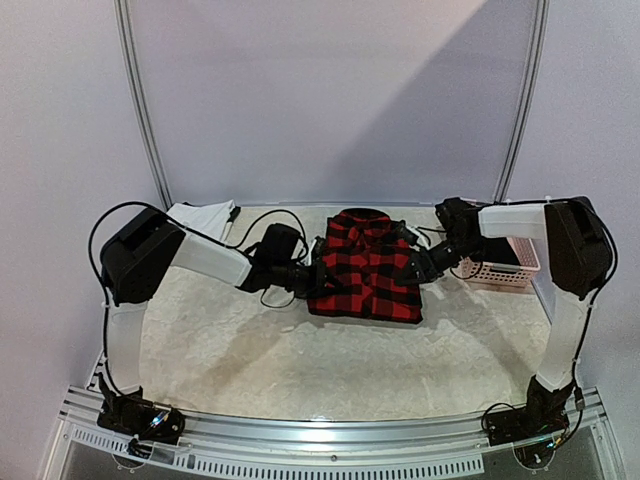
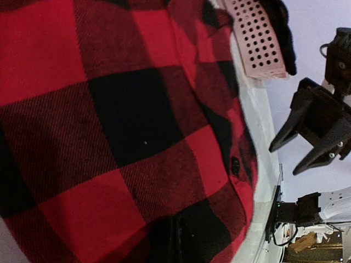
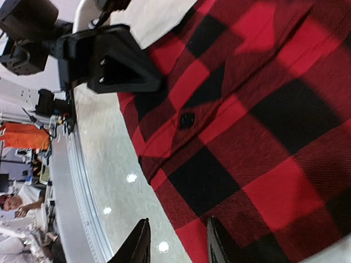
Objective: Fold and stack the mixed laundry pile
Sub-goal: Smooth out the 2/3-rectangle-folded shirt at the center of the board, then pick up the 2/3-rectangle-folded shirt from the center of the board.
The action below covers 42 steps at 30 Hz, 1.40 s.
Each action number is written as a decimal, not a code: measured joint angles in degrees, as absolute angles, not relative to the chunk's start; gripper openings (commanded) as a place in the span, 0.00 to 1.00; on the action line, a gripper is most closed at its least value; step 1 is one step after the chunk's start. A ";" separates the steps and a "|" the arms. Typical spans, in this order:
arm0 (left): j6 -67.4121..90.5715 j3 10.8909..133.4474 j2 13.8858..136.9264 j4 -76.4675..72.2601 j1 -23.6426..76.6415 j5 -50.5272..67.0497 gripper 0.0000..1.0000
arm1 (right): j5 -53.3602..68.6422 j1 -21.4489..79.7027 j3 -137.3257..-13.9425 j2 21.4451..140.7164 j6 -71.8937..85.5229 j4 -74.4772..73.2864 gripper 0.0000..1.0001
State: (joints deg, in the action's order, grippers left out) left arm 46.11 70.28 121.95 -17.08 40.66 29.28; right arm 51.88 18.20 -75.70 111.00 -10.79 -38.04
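Observation:
The red-and-black checked flannel shirt (image 1: pixel 365 265) lies folded flat in the middle of the table, collar toward the back. My left gripper (image 1: pixel 312 278) is moving at the shirt's left edge. In the left wrist view its dark fingers (image 2: pixel 181 241) are pressed together low against the checked cloth (image 2: pixel 109 126); I cannot tell whether fabric is pinched between them. My right gripper (image 1: pixel 418 268) is at the shirt's right edge. In the right wrist view it (image 3: pixel 178 244) stands open, one fingertip over the bare table and the other over the shirt's hem (image 3: pixel 230 164). A white cloth (image 1: pixel 200 215) lies at the back left.
A pink perforated basket (image 1: pixel 500 262) stands at the right, just behind the right gripper, with something dark in it (image 2: pixel 277 33). The table's metal rail (image 1: pixel 330 440) runs along the near edge. Cables trail behind the left arm (image 1: pixel 265 225).

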 measured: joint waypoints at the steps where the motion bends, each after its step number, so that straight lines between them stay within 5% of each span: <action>1: 46.85 69.41 123.04 -17.82 40.71 29.32 0.04 | 52.25 19.16 -75.66 112.64 -10.98 -38.59 0.33; 13: 49.78 69.65 128.86 -25.17 40.84 28.84 0.04 | 53.39 20.99 -76.18 122.91 -9.04 -39.62 0.32; 20: 45.63 69.38 127.22 -23.51 40.91 27.57 0.30 | 53.12 20.93 -77.69 123.17 -9.28 -41.71 0.42; 28: 17.98 78.67 111.74 4.62 43.05 16.05 0.51 | 43.38 20.29 -77.71 110.63 -14.41 -44.69 0.56; 35: -15.22 78.17 100.22 15.38 50.57 3.99 0.53 | 34.48 20.01 -69.97 91.72 -25.80 -41.93 0.62; 42: -32.01 71.48 106.56 21.61 54.96 -2.09 0.53 | 25.58 21.74 -54.96 85.47 -41.63 -34.50 0.64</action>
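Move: The left hand hovers over the left part of the plaid shirt, whose middle lies about 8 cm ahead, 7 cm to its right and 4 cm below; the folded white cloth is some 20 cm ahead and 28 cm to its left. From the right hand, the shirt's middle is roughly 9 cm ahead, 8 cm left and 8 cm below, with the laundry basket about 10 cm ahead and 21 cm to the right. Both hands first dip to the shirt's surface, the left about 4 cm with fingers shut and the right some 7 cm, drawing slightly back, and both pause low there before lifting. They then arc up and back down to near their starting heights beyond the shirt's near corners, the left ending about 9 cm back and 4 cm left as it rolls nearly 90 degrees, the right about 5 cm back and 6 cm right with a smaller turn, both pointing steeper down and opening their fingers. ##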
